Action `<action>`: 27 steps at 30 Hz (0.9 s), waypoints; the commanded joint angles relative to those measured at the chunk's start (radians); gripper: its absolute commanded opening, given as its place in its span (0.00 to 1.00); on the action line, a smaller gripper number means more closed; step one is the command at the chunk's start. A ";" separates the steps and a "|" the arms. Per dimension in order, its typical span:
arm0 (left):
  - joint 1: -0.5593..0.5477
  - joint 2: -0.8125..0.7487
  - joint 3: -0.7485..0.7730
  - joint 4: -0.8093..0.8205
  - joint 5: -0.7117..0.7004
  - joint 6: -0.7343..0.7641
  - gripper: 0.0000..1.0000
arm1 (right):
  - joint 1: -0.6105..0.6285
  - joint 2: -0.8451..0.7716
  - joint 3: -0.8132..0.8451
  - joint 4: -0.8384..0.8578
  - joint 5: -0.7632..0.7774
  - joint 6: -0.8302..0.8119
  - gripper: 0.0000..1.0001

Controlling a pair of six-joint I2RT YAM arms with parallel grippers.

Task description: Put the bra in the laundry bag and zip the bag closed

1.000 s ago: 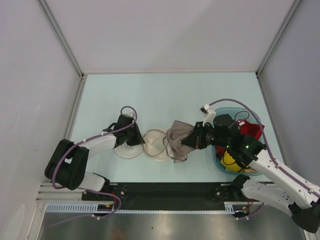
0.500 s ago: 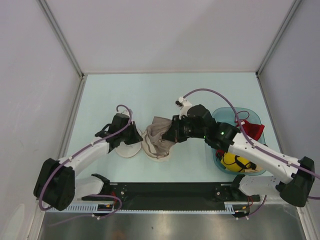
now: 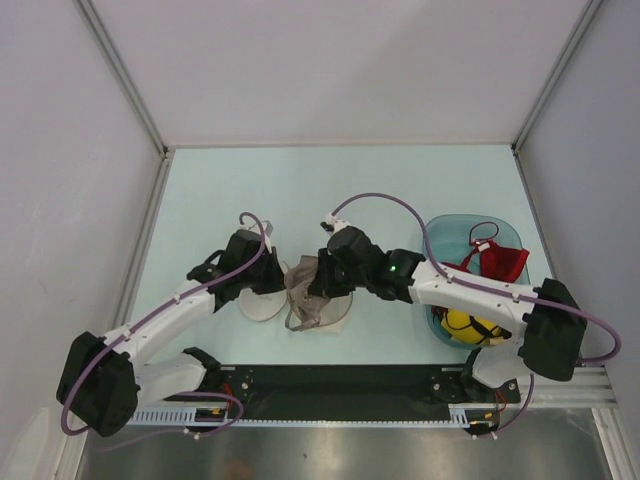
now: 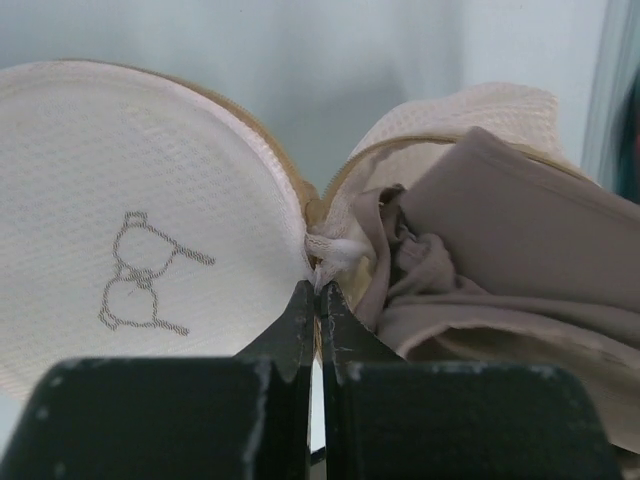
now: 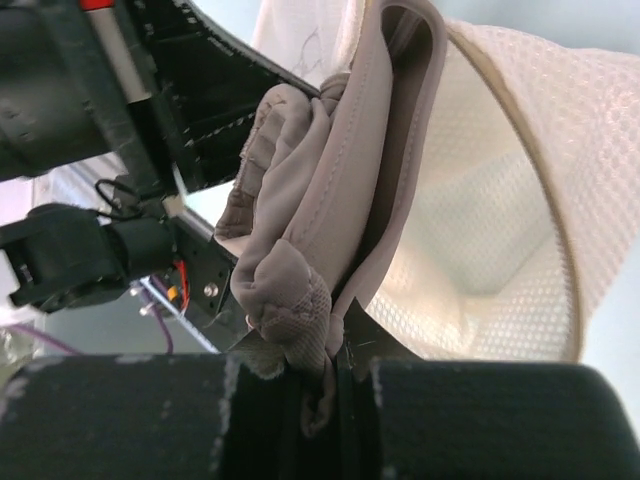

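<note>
The laundry bag (image 3: 258, 303) lies open as two cream mesh discs, the left one bearing a small dark logo (image 4: 140, 270). My left gripper (image 4: 320, 288) is shut on the bag's rim where the two halves meet, seen from above at left gripper (image 3: 281, 289). The taupe bra (image 3: 303, 283) is bunched over the bag's right half (image 5: 490, 190). My right gripper (image 5: 330, 360) is shut on a fold of the bra (image 5: 320, 190), and from above the right gripper (image 3: 316, 287) sits right beside the left one. The bra (image 4: 500, 230) covers only part of the right half.
A translucent teal basket (image 3: 452, 222) stands to the right, holding a red bra (image 3: 497, 262) and a yellow-and-black garment (image 3: 466, 325). The right arm stretches across in front of it. Grey walls close in the table on three sides.
The right arm has carried the bra leftward from beside the bag onto its open right half. The left gripper has shut on the bag's rim.
</note>
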 commanded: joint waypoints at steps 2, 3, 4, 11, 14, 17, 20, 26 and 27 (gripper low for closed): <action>-0.020 -0.015 0.064 -0.005 -0.002 -0.008 0.00 | 0.028 0.077 -0.043 0.124 0.122 0.039 0.00; -0.023 -0.017 0.065 -0.007 0.002 -0.008 0.00 | 0.049 0.086 -0.047 0.135 0.163 0.032 0.00; -0.026 -0.015 0.068 -0.005 0.010 -0.006 0.00 | 0.060 0.095 -0.055 0.141 0.194 0.026 0.00; -0.042 -0.021 0.082 -0.005 0.068 -0.005 0.00 | 0.048 0.166 -0.171 0.319 0.207 0.012 0.00; -0.059 -0.029 0.082 -0.005 0.076 -0.009 0.00 | 0.028 0.226 -0.176 0.347 0.187 0.016 0.00; -0.066 -0.044 0.071 -0.014 0.082 -0.014 0.00 | -0.022 0.235 -0.193 0.376 0.133 0.055 0.00; -0.069 -0.069 0.050 -0.034 0.078 -0.006 0.00 | -0.077 0.176 -0.234 0.377 0.099 0.146 0.00; -0.080 -0.099 0.006 -0.030 0.085 -0.023 0.00 | -0.099 0.060 -0.311 0.524 0.031 0.307 0.00; -0.089 -0.101 0.009 -0.027 0.087 -0.031 0.00 | -0.092 0.057 -0.329 0.560 0.024 0.334 0.00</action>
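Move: The right hand holds the bra, whose bulk hangs about 6 cm below it and 3 cm to its left, level with it front to back. The laundry bag's open pouch lies about 3 cm ahead of the right hand, 1 cm to its right and some 13 cm below. From the left hand, which pinches the hinge rim, the pouch is about 9 cm right, 1 cm back and 6 cm below; the round lid is 5 cm left, 1 cm back and 6 cm below. The right hand, still gripping the bra, sinks about 11 cm into the pouch's mouth, then pushes some 4 cm forward and eases a little to the right, its wrist swinging about 15 degrees clockwise late on. The left hand keeps its pinch on the hinge rim and draws it slowly up, back and to the right, about 2 cm each way, bringing that edge of the bag along as the bra goes in. ##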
